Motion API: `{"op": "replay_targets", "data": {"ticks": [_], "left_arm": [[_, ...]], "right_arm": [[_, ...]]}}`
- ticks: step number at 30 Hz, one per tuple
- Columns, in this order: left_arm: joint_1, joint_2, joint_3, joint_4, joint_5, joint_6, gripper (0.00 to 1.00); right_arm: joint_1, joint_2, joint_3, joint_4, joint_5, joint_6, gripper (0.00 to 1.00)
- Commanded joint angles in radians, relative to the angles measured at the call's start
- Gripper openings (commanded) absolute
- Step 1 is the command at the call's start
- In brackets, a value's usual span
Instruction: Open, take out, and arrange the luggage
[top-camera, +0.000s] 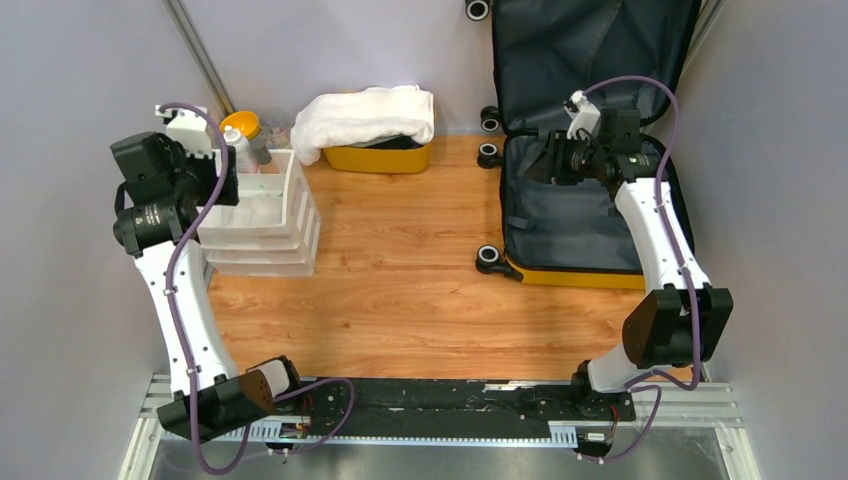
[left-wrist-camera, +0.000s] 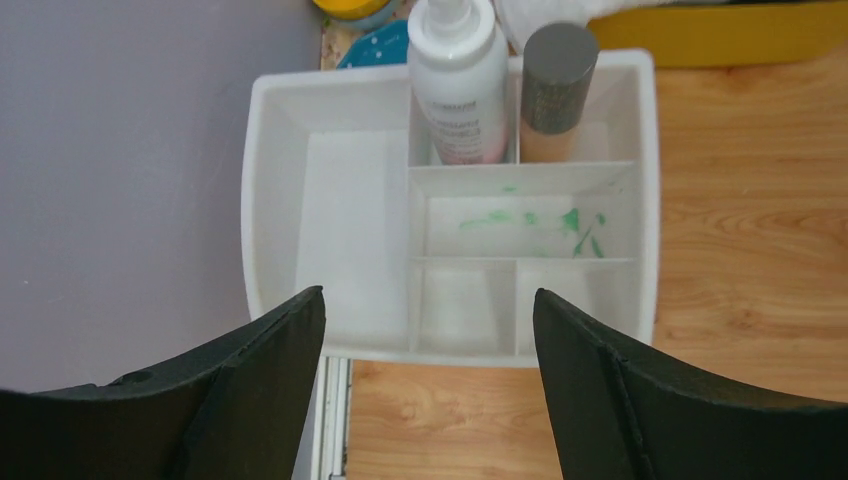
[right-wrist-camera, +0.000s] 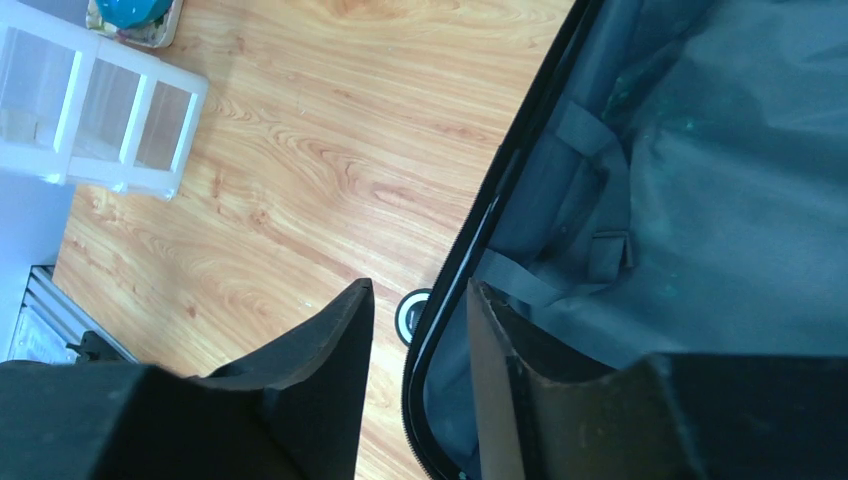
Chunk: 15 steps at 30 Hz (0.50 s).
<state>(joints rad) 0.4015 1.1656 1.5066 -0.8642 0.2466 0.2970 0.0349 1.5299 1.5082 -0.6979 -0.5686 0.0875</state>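
The luggage lies open at the right, its dark grey lining up, a yellow shell edge in front and black wheels on its left side. The lid leans up at the back. My right gripper hovers over the luggage's left rim, open a moderate way; in the right wrist view the black zipper rim shows below, between the right gripper's fingers, which hold nothing. My left gripper hangs wide open and empty above the white organiser at the left.
A white spray bottle and a grey-capped bottle stand in the organiser's back compartments; green smears mark a middle one. A yellow tub under a white towel sits at the back centre. Bare wooden tabletop lies between the organiser and the luggage.
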Motion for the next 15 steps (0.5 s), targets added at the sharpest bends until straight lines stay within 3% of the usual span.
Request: {"op": "replay_targets", "data": {"ticks": [1, 7, 10, 11, 15], "left_arm": [[0.005, 0.009, 0.096, -0.032, 0.092, -0.157, 0.84], [-0.003, 0.12, 0.225, 0.071, 0.247, -0.31, 0.84], [-0.087, 0.183, 0.267, 0.146, 0.25, -0.311, 0.85], [-0.161, 0.189, 0.261, 0.168, 0.214, -0.302, 0.85], [-0.335, 0.249, 0.26, 0.292, 0.171, -0.299, 0.85]], "right_arm": [[-0.026, -0.019, 0.079, 0.001, 0.001, -0.019, 0.46], [-0.11, -0.014, 0.132, 0.003, 0.004, -0.008, 0.65], [-0.147, -0.031, 0.133, 0.006, 0.007, -0.008, 0.81], [-0.165, -0.037, 0.132, 0.006, 0.009, -0.014, 0.88], [-0.214, -0.074, 0.11, 0.008, 0.021, -0.022, 0.93]]}}
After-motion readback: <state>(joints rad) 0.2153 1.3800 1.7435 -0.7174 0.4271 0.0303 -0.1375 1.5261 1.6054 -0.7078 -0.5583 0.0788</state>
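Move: The left hand, empty and wide open, hangs above the white organizer, whose middle is about 3 cm ahead, 8 cm right and 22 cm below. The yellow towel basket lies roughly 20 cm ahead of that hand, 26 cm right and 25 cm down; the white bottle is 11 cm ahead, 4 cm right and 14 cm down. The right hand has the open suitcase's lower half level with it fore and aft, 11 cm right and 20 cm down. Left hand rises, sweeping forward-right about 12 cm towards the basket; right opens wide, moving some 7 cm rightward. ##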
